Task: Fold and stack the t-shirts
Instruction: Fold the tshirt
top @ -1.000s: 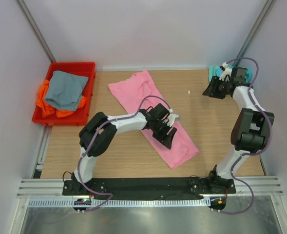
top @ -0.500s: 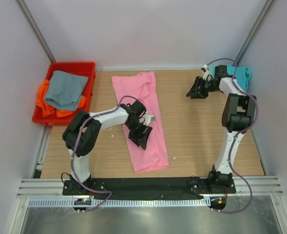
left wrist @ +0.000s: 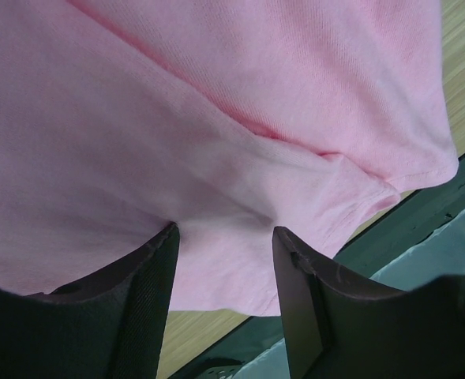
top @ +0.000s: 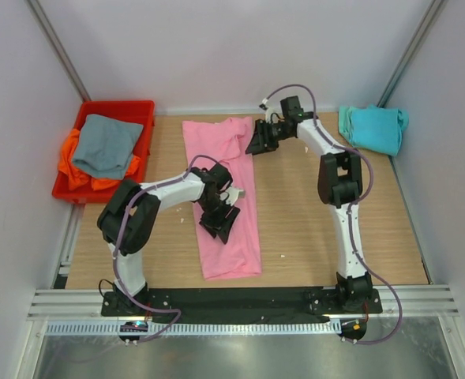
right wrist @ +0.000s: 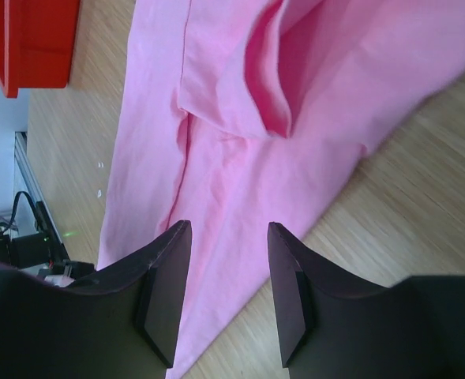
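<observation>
The pink t-shirt (top: pixel 234 253) lies as a long narrow strip running from the back of the table to its near edge. My left gripper (top: pixel 219 223) rests on its middle. In the left wrist view its jaws (left wrist: pixel 226 230) stand open, tips pressed onto the pink cloth (left wrist: pixel 216 118). My right gripper (top: pixel 257 144) hovers open at the strip's far right edge, and the right wrist view (right wrist: pixel 229 227) shows folded pink cloth (right wrist: pixel 216 181) below it. A teal t-shirt (top: pixel 372 128) lies folded at the back right. The grey t-shirt (top: pixel 104 144) sits on the orange one (top: pixel 78 175).
The red bin (top: pixel 118 106) at the back left holds the grey and orange shirts; its corner shows in the right wrist view (right wrist: pixel 39 39). The black base rail (top: pixel 240 300) runs along the near edge, just past the pink shirt's hem. White walls close in both sides.
The pink shirt has swung from a diagonal to nearly straight, dragged left under my left gripper. My right arm has swept from the teal shirt across to the pink shirt's far right edge.
</observation>
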Tool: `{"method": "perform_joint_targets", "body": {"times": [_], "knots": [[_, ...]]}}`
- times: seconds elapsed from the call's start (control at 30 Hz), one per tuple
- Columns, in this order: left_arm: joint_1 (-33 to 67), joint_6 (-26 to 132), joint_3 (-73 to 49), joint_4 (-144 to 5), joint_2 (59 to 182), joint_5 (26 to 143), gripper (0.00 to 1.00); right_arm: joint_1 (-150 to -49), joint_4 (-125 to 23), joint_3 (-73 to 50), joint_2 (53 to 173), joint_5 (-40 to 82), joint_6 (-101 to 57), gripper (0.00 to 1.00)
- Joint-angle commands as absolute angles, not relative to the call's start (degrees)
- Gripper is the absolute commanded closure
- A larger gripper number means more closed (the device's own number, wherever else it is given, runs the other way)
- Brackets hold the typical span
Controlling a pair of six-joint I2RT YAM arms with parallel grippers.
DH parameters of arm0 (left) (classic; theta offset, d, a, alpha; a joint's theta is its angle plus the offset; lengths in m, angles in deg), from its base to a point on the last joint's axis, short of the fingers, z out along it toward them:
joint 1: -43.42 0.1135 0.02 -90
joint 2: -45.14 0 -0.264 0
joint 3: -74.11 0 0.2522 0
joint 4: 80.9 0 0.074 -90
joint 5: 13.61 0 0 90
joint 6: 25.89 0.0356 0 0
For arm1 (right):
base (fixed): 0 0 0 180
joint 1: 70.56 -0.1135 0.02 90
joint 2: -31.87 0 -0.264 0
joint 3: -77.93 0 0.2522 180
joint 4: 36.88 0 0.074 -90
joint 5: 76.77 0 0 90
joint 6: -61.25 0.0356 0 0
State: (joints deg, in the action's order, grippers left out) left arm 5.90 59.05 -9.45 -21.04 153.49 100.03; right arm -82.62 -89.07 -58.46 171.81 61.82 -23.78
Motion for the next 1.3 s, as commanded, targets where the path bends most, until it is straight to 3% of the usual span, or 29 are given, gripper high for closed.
{"method": "perform_joint_targets", "body": {"times": [0.0,0.27,0.53,1.27], "knots": [[6.0,62.5,-6.0,-18.8,154.5,90.5,0.45,-85.3,-88.2,-63.4,175.1,61.7,-21.1,0.50],[6.0,63.8,-6.2,-17.9,151.7,89.0,0.45,-88.8,-88.4,-67.8,181.7,59.8,-19.0,0.50],[5.9,65.3,-5.0,-17.0,148.0,91.8,0.44,-88.0,-91.6,-59.7,178.6,52.3,-22.5,0.49],[-2.6,64.5,-12.8,-17.6,154.8,97.2,0.45,-81.4,-95.3,-60.4,179.5,50.0,-24.4,0.49]]}}
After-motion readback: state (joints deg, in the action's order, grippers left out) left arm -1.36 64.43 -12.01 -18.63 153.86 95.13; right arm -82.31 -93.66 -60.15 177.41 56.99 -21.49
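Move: The upper end of the pink t-shirt has its middle about 10 cm to my right hand's left and 1 cm ahead, some 6 cm below. Its raised flap lies nearer, about 5 cm left and 1 cm ahead. My left hand is already down on the shirt's lower half, whose middle is around 3 cm back and 3 cm right of it; the bottom hem is about 13 cm back and 4 cm right. I reach my right hand down and left over the shirt's upper right side, each way about 5.5 cm, set the half-open fingertips on the cloth and drag it some 7 cm back to the right. My left hand stays low on the lower half, first sliding about 3 cm left, then nearly 5 cm right and slightly back, turning about 10 degrees clockwise. Neither gripper closes. ##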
